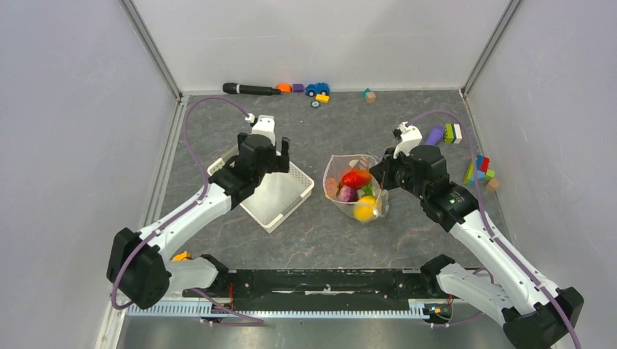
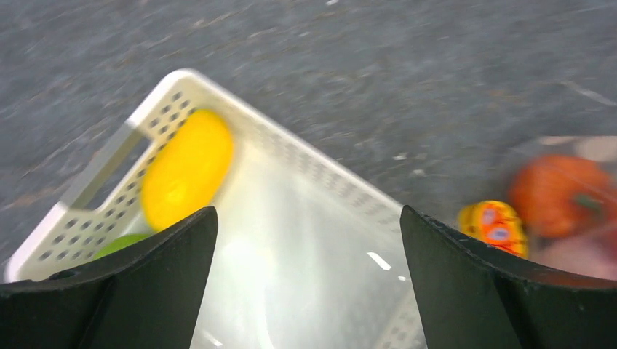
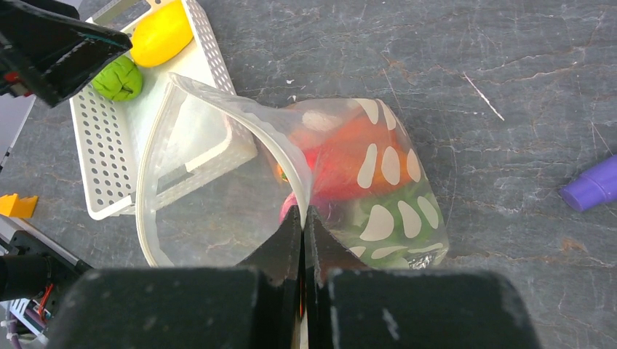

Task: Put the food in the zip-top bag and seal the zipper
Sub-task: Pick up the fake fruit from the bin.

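Note:
The clear zip-top bag (image 1: 354, 185) lies open on the table with its mouth towards the basket. Inside it I see food: a red chili (image 1: 355, 177), a purple onion (image 1: 346, 194) and a yellow-orange piece (image 1: 366, 210). My right gripper (image 3: 303, 218) is shut on the bag's rim, holding the mouth up. The white zipper strip (image 3: 148, 196) curves round the opening. My left gripper (image 2: 305, 218) hangs open and empty over the white basket (image 2: 174, 87). In the basket lie a yellow mango (image 2: 187, 167) and a green piece (image 3: 120, 78).
A black stick (image 1: 251, 89), a toy car (image 1: 317, 89) and small blocks lie along the back wall. A purple object (image 1: 436, 134) and coloured blocks (image 1: 480, 171) sit at the right. A yellow block (image 3: 18, 205) lies near the basket.

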{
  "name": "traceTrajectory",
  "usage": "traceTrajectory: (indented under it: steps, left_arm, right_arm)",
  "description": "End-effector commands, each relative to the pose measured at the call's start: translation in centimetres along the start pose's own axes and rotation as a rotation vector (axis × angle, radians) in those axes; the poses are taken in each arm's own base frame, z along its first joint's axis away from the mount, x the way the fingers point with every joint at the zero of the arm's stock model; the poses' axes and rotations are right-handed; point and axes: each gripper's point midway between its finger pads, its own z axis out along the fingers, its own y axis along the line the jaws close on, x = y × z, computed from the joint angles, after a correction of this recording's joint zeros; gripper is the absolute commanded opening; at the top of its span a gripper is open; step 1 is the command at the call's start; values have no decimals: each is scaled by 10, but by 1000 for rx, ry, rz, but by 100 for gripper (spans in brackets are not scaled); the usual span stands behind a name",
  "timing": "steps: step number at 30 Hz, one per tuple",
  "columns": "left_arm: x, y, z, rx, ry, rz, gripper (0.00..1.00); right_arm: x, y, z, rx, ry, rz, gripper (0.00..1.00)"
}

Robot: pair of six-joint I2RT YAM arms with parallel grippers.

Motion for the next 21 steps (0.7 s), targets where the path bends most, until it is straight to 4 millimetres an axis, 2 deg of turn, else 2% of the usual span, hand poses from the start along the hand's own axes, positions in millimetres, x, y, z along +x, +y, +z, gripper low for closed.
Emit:
traceTrajectory:
  steps: [1,10,21]
  left_arm:
    - [22,45,10,-221,45,6,100]
    - [52,87,27,-380,160,95,100]
    - [72,99,49,-306,245,146,100]
  right_arm:
    - [-10,-3,0,18,-42,-28,0]
    - [-3,-7,2,24,-22,-50,0]
    - [2,-16,3,65,-12,-60,0]
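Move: The yellow fake fruit lies in the far-left corner of the bin, about 8 cm to my left hand's left, some 5 cm ahead and 16 cm below. The green fake fruit sits about 6 cm farther left than the yellow one and 7 cm nearer me; the bin's middle is 4 cm left of my hand and 5 cm back. From my right hand the yellow fruit is roughly 39 cm left and 11 cm ahead. I swing my left hand about 9 cm left and let it sink almost as far, creeping a little forward, down over the bin's far-left end towards the yellow fruit. The wrist turns counter-clockwise, raises its left side and dips the fingertips, some 20 degrees altogether; the fingers stay wide open and touch nothing yet, slowing towards the end. ##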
